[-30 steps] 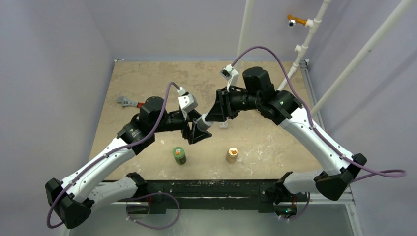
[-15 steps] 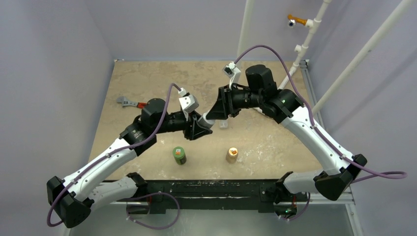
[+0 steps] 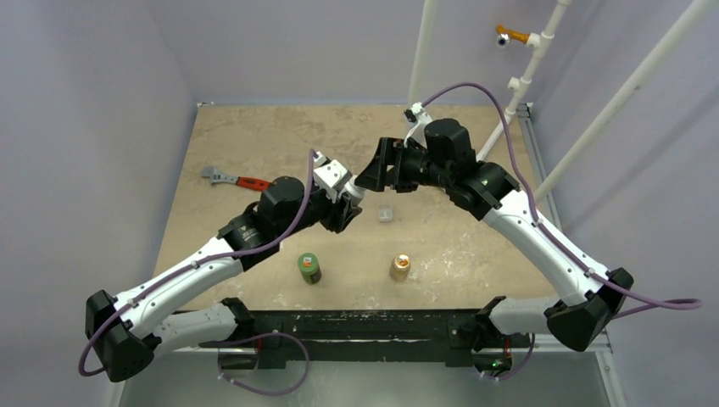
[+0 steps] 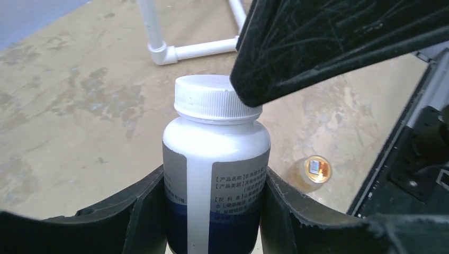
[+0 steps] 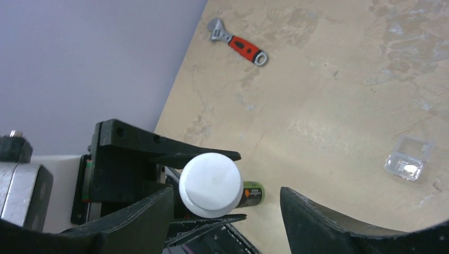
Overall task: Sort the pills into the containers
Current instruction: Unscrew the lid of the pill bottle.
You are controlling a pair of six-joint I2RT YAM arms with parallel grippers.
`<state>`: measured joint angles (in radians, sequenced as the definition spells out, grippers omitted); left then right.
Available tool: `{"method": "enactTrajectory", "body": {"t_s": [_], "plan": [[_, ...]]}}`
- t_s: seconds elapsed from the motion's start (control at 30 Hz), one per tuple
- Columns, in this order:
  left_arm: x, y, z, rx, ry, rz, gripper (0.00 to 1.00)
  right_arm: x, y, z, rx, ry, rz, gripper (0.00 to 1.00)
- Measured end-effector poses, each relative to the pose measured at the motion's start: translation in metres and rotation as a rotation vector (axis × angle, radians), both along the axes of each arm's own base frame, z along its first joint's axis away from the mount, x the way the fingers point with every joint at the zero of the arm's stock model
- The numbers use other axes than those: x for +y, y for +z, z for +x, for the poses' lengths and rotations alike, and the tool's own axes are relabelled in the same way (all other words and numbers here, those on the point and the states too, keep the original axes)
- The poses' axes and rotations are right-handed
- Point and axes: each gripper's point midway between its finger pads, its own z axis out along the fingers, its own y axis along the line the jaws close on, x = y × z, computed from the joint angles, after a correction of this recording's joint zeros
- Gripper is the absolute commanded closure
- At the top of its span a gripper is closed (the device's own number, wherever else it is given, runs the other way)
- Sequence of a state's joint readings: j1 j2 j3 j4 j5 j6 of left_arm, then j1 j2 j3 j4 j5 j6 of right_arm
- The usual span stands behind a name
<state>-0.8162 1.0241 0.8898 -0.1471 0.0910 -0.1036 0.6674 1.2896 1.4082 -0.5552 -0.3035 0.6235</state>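
My left gripper is shut on a white pill bottle with a blue-and-white label and a white screw cap in place. It holds the bottle upright above the middle of the table. My right gripper stands open just over that cap, one finger beside the cap's edge and nothing gripped. The container, a small clear plastic case, lies on the table near the middle. A pale speck shows inside the case; I cannot make out other pills.
A green bottle and a tan-orange bottle stand near the front edge. A red-handled wrench lies at the left. White pipes rise at the back right, with a pipe foot lying on the table.
My left gripper closed on the white bottle and carried it a little toward the back. My right gripper opened and let go of the bottle.
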Motion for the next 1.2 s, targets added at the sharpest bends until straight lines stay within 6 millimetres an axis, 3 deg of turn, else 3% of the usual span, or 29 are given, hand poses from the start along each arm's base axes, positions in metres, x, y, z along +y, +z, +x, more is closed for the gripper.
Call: {"method": "enactTrajectory", "body": {"t_s": [0.23, 0.53, 1.2], "plan": [[0.007, 0.001, 0.014, -0.052, 0.096, 0.032, 1.0, -0.003, 0.006, 0.024, -0.023, -0.147, 0.039, 0.36], [0.004, -0.012, 0.021, -0.042, 0.116, 0.08, 1.0, 0.019, 0.002, 0.019, -0.022, -0.125, 0.046, 0.39], [0.0, 0.002, 0.023, -0.054, 0.124, 0.039, 1.0, 0.015, -0.006, 0.031, -0.023, -0.192, 0.017, 0.5]]}}
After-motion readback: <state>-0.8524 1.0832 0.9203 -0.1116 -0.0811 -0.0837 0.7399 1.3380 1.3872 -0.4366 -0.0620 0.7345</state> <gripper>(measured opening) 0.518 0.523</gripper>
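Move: The bottle's white lid lies just off the right fingertips, about 4 cm to the right hand's left, roughly 1 cm farther out and 1 cm lower. From the left hand, which holds the bottle body, the lid is some 3 cm right, 1 cm ahead and 4 cm up. Far below the right hand, the clear box stands about 4 cm ahead and 2 cm right, 28 cm down; the amber jar is some 12 cm back and 5 cm right, 26 cm down. The lid is brought between the right fingers: the right hand goes about 3 cm forward, then slips 1.5 cm left over the cap, turning some 10 degrees clockwise while its wide-open fingers narrow around the lid without a clear clamp. The left hand keeps its grip on the bottle and carries it roughly 2.5 cm forward as well, turning slightly counter-clockwise, with a small dip and recovery. ##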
